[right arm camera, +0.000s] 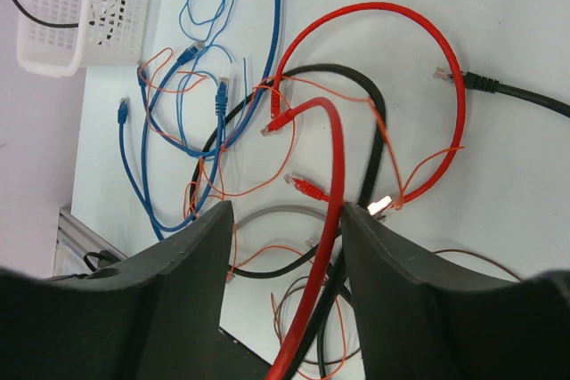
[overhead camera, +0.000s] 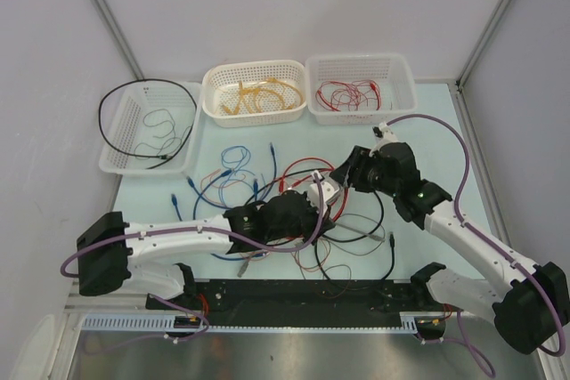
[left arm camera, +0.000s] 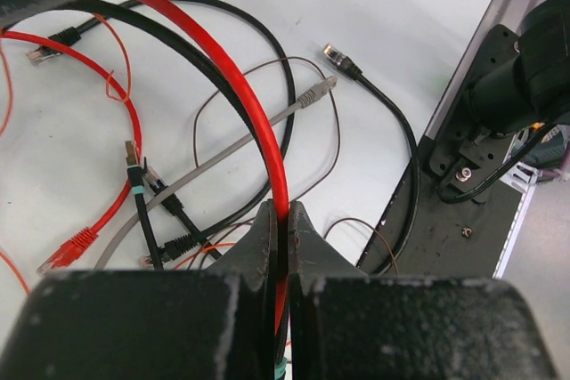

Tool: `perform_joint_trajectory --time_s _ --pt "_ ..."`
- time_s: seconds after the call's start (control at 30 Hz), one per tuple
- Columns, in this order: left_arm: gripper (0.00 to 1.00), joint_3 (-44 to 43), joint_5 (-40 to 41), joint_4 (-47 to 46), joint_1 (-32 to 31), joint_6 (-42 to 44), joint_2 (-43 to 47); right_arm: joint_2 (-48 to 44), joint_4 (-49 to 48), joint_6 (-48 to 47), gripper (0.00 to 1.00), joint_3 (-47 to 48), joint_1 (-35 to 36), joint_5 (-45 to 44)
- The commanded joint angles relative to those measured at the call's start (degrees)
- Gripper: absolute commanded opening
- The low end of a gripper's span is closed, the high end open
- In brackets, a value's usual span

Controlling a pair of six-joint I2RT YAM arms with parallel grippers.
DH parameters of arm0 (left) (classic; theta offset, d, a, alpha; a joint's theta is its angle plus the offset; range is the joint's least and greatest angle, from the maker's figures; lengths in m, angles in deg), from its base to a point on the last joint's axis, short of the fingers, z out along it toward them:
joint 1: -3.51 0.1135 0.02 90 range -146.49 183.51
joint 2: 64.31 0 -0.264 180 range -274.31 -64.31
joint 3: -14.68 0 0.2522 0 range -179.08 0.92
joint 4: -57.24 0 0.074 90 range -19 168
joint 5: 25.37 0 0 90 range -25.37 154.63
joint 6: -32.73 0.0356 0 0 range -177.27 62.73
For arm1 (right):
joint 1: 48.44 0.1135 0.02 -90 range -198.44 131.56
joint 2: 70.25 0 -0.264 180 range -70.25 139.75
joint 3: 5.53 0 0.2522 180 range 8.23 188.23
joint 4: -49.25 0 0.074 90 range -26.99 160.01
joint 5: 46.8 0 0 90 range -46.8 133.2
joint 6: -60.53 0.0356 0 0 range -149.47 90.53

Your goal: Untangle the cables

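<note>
The cables lie in a tangle mid-table: red, blue, black, grey and thin orange strands. My left gripper is shut on a thick red cable, which arches up and away from the jaws; a black cable runs beside it. In the top view the left gripper sits over the tangle's near side. My right gripper is open above the pile, and a red cable runs between its fingers, close to the right finger. Blue cables lie to the left.
Three white baskets stand at the back: the left one holds a black cable, the middle one yellow ones, the right one red ones. A black rail lines the near edge. The right arm's base is close by.
</note>
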Motion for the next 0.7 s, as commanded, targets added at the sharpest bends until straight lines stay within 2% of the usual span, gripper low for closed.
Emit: perform_joint_trajectory --time_s 0.0,0.03,0.13,0.5,0.67 --pt "0.01 -1.3 0.4 -2.6 -1.4 1.2 -0.8 -0.6 -2.4 -0.9 0.53 2.6 0.0 0.1" --pt "0.00 -1.4 0.5 -2.6 -1.4 1.3 -0.9 -0.5 -2.3 -1.0 0.48 2.6 -0.1 0.2" --pt "0.00 -1.6 0.7 -2.8 -1.8 1.3 -1.1 -0.1 -1.5 -1.2 0.43 2.6 -0.1 0.6" --pt "0.00 -1.2 2.4 -2.6 -1.9 2.1 0.1 1.1 4.2 -3.3 0.42 2.4 0.9 2.6" --pt "0.00 -1.1 2.6 -2.5 -1.9 2.0 0.2 0.7 4.3 -3.2 0.36 1.2 2.0 2.8"
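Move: The red strand rising from the left hand's grip stands between the right hand's open fingers, only about 1 cm ahead and 1 cm right of their midpoint, at their height. The black strand runs alongside, roughly 3 cm ahead, 2 cm right and 2 cm below. The red loop on the table is some 8 cm ahead, 4 cm left and 17 cm below. From the left hand, the red strand between the right fingers is about 14 cm ahead, 2 cm right and 2 cm above. Holding its place at first, the right hand narrows its open fingers around the red strand without shutting them, then sinks and draws back about 2.5 cm in all, along the strand towards the left hand. The left hand keeps its pinch on the red and black cables and settles about 1 cm lower. ##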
